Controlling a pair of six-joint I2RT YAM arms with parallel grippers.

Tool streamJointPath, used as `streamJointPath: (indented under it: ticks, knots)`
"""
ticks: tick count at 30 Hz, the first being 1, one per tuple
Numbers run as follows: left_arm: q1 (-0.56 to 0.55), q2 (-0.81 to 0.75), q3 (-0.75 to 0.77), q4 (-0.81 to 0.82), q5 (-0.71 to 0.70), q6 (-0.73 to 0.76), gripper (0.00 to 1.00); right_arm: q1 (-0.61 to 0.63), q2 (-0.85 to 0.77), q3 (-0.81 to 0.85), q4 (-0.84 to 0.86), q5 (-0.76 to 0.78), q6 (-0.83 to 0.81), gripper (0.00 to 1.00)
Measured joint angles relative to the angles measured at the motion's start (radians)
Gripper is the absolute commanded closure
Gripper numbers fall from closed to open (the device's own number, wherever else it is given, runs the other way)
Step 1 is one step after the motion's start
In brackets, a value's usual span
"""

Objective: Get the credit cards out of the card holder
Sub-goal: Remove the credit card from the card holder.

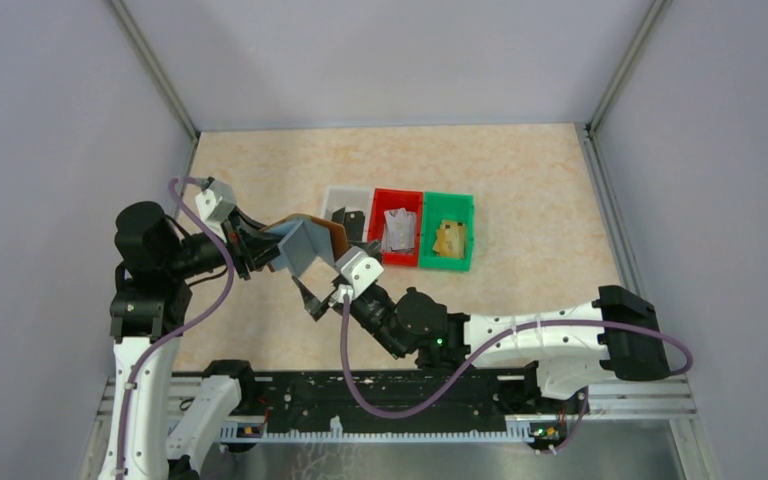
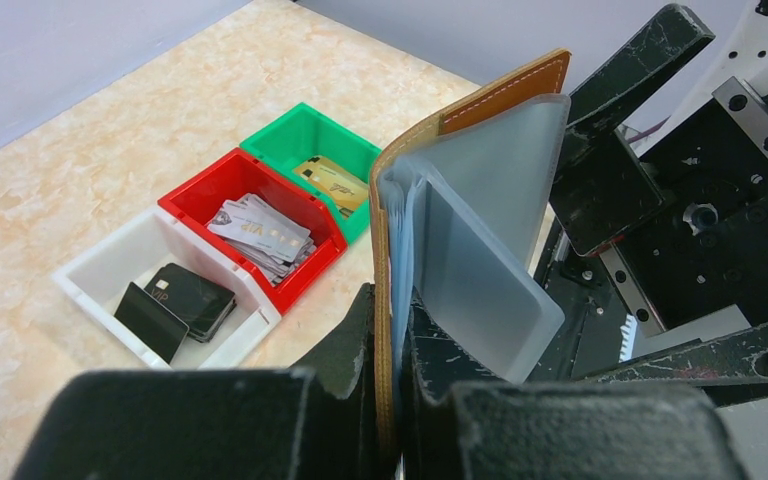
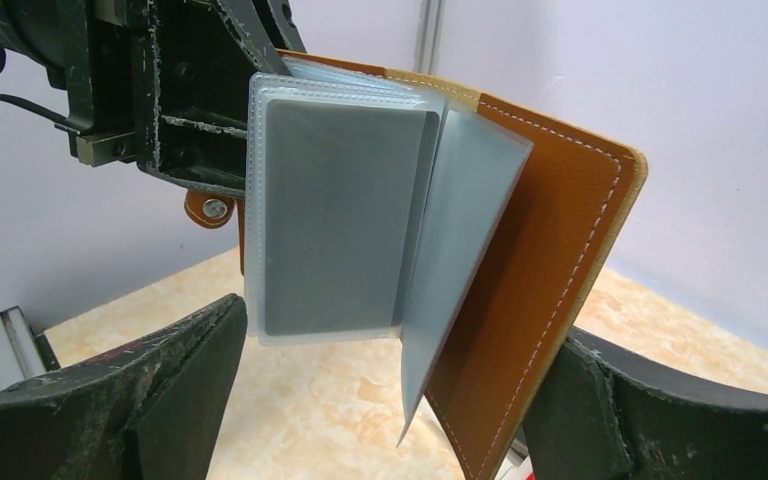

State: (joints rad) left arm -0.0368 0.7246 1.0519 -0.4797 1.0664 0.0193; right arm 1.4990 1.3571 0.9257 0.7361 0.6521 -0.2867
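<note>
The brown card holder (image 1: 312, 236) hangs open above the table, its pale plastic sleeves (image 3: 345, 225) fanned out. My left gripper (image 2: 392, 315) is shut on the holder's brown cover (image 2: 480, 105) and some sleeves at the edge away from the spine. My right gripper (image 3: 400, 330) is open, its fingers (image 3: 190, 370) standing either side of the holder's lower edge (image 3: 520, 400). A grey rectangle shows through the front sleeve; whether it is a card is unclear. Black credit cards (image 2: 185, 295), silvery ones (image 2: 265, 232) and gold ones (image 2: 330, 180) lie in bins.
A white bin (image 1: 340, 197), a red bin (image 1: 398, 260) and a green bin (image 1: 448, 265) stand side by side mid-table, just right of the holder. Grey walls enclose the table on three sides. The arm rail runs along the near edge.
</note>
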Motion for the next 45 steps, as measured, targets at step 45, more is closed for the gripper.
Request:
streamJointPath:
  ticks: [45]
  knots:
    - [0.0,0.0,0.0,0.0,-0.001,0.0,1.0,0.046,0.047,0.066,-0.023,0.159,-0.02,0.28]
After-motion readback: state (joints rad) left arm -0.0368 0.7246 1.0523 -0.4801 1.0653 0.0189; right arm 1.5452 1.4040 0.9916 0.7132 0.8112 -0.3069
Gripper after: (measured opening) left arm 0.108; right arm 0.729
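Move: The clear card sleeve of the held-open card holder lies just off the right hand's wide-open fingertips, about 2 cm ahead, 3 cm left and 2 cm above; the free leather cover stands some 4 cm ahead, 1 cm right and 1 cm above. Far below, by some 32 cm, the white box is about 25 cm straight ahead, the red box 24 cm ahead and 12 cm right. From the left hand the sleeve lies about 2 cm back, 4 cm right and 2 cm below. The card sleeve and leather cover are narrowed in on by the right fingers, which close about a quarter of their range in two bites, reopening in between. The right hand meanwhile sways back about 1 cm, dipping slightly, then returns to its place, turning some 5 degrees clockwise; one finger bears on the cover, the other reaches the sleeve's lower corner. The left hand holds the card holder still. ##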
